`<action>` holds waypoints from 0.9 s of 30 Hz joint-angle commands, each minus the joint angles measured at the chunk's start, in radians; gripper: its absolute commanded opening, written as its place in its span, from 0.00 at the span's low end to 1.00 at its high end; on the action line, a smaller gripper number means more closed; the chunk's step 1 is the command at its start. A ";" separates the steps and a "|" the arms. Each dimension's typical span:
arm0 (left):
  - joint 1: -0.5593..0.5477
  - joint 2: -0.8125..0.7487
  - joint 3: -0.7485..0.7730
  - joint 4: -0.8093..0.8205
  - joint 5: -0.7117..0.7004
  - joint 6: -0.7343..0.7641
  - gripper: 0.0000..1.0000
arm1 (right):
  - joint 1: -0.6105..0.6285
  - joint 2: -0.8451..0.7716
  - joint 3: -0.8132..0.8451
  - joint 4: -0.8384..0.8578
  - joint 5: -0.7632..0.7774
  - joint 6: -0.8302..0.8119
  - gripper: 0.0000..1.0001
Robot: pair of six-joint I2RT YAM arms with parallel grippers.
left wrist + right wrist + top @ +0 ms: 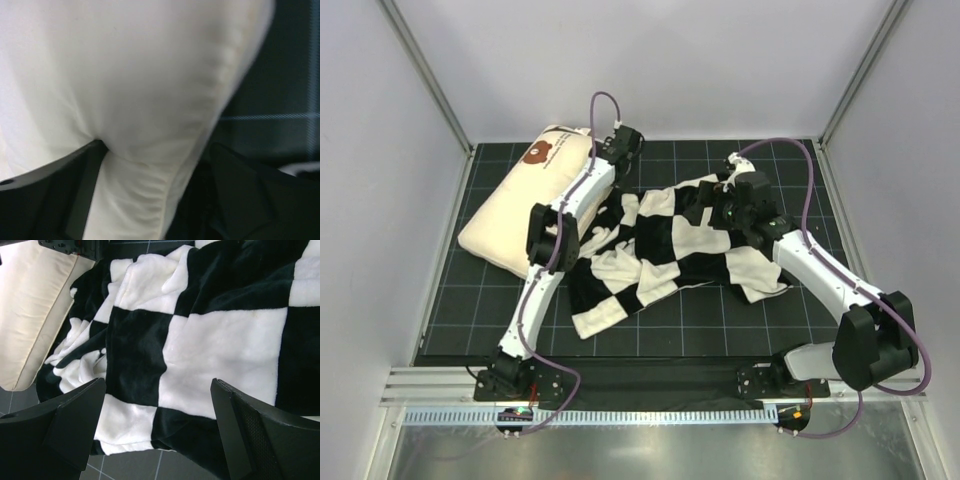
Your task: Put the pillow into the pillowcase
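Observation:
The cream pillow [515, 210] lies at the back left of the mat, its brown bear mark facing up. My left gripper [620, 142] stands at the pillow's far right corner. In the left wrist view the pillow [130, 90] fills the frame, and its seamed edge runs down between the wide-open fingers [50, 200] of the left gripper [155, 200]. The black-and-white checked pillowcase [665, 250] lies crumpled in the middle. My right gripper [727, 197] hovers open over its far right part. In the right wrist view the pillowcase [225, 340] spreads under the right gripper [157, 415], which grips nothing.
A black gridded mat [720, 325] covers the table, with white walls and metal posts close around it. The pillow [30, 305] shows at the left of the right wrist view, touching the pillowcase. Both arm bases sit at the near edge.

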 commanded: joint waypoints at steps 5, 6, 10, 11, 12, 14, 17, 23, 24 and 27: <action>0.079 -0.030 0.007 -0.018 -0.221 0.015 0.00 | -0.001 -0.051 0.007 0.036 -0.017 -0.020 0.94; 0.079 -0.096 -0.043 0.005 -0.226 0.032 0.00 | 0.000 -0.048 0.007 0.039 -0.025 -0.020 0.94; 0.089 -0.327 -0.259 0.171 -0.225 0.070 0.00 | 0.000 -0.038 0.001 0.042 -0.051 -0.020 0.94; 0.099 -0.371 -0.295 0.189 -0.212 0.070 0.00 | 0.000 -0.039 -0.005 0.042 -0.056 -0.020 0.94; 0.099 -0.411 -0.331 0.208 -0.186 0.070 0.00 | 0.000 -0.045 -0.011 0.043 -0.057 -0.020 0.94; 0.099 -0.546 -0.451 0.237 -0.186 0.093 0.00 | 0.000 -0.050 -0.024 0.043 -0.065 -0.025 0.93; 0.099 -0.742 -0.640 0.290 -0.172 0.032 0.00 | 0.000 -0.061 -0.031 0.034 -0.085 -0.043 0.94; 0.054 -1.104 -1.063 0.418 0.115 -0.037 0.00 | 0.015 -0.038 -0.039 0.063 -0.211 -0.028 0.93; 0.048 -1.145 -1.103 0.439 0.112 -0.055 0.00 | 0.028 -0.028 -0.035 0.068 -0.212 -0.014 0.93; 0.045 -1.295 -1.270 0.534 0.128 -0.118 0.00 | 0.074 0.031 0.007 0.065 -0.186 0.013 0.91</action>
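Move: Just off the left fingertips, between the open fingers, runs the pillow's right edge near its far corner. The pillow's middle lies about 16 cm to the hand's left, 12 cm back and a little lower. The pillowcase's middle is some 12 cm right and 22 cm back. From the open right hand, the pillowcase's middle is about 8 cm left, 7 cm back and 15 cm down; the pillow is roughly 36 cm left, 2 cm farther out and 11 cm below. Sweeping left about 5 cm, low down, the left hand shuts on the pillow's right edge and pinches it, then hauls it up some 18 cm and back about as far, still easing left at first, with the fingers tipping up roughly 20 degrees. The open right hand hovers over the pillowcase, then drifts a few centimetres left and back, turning slightly counter-clockwise. ##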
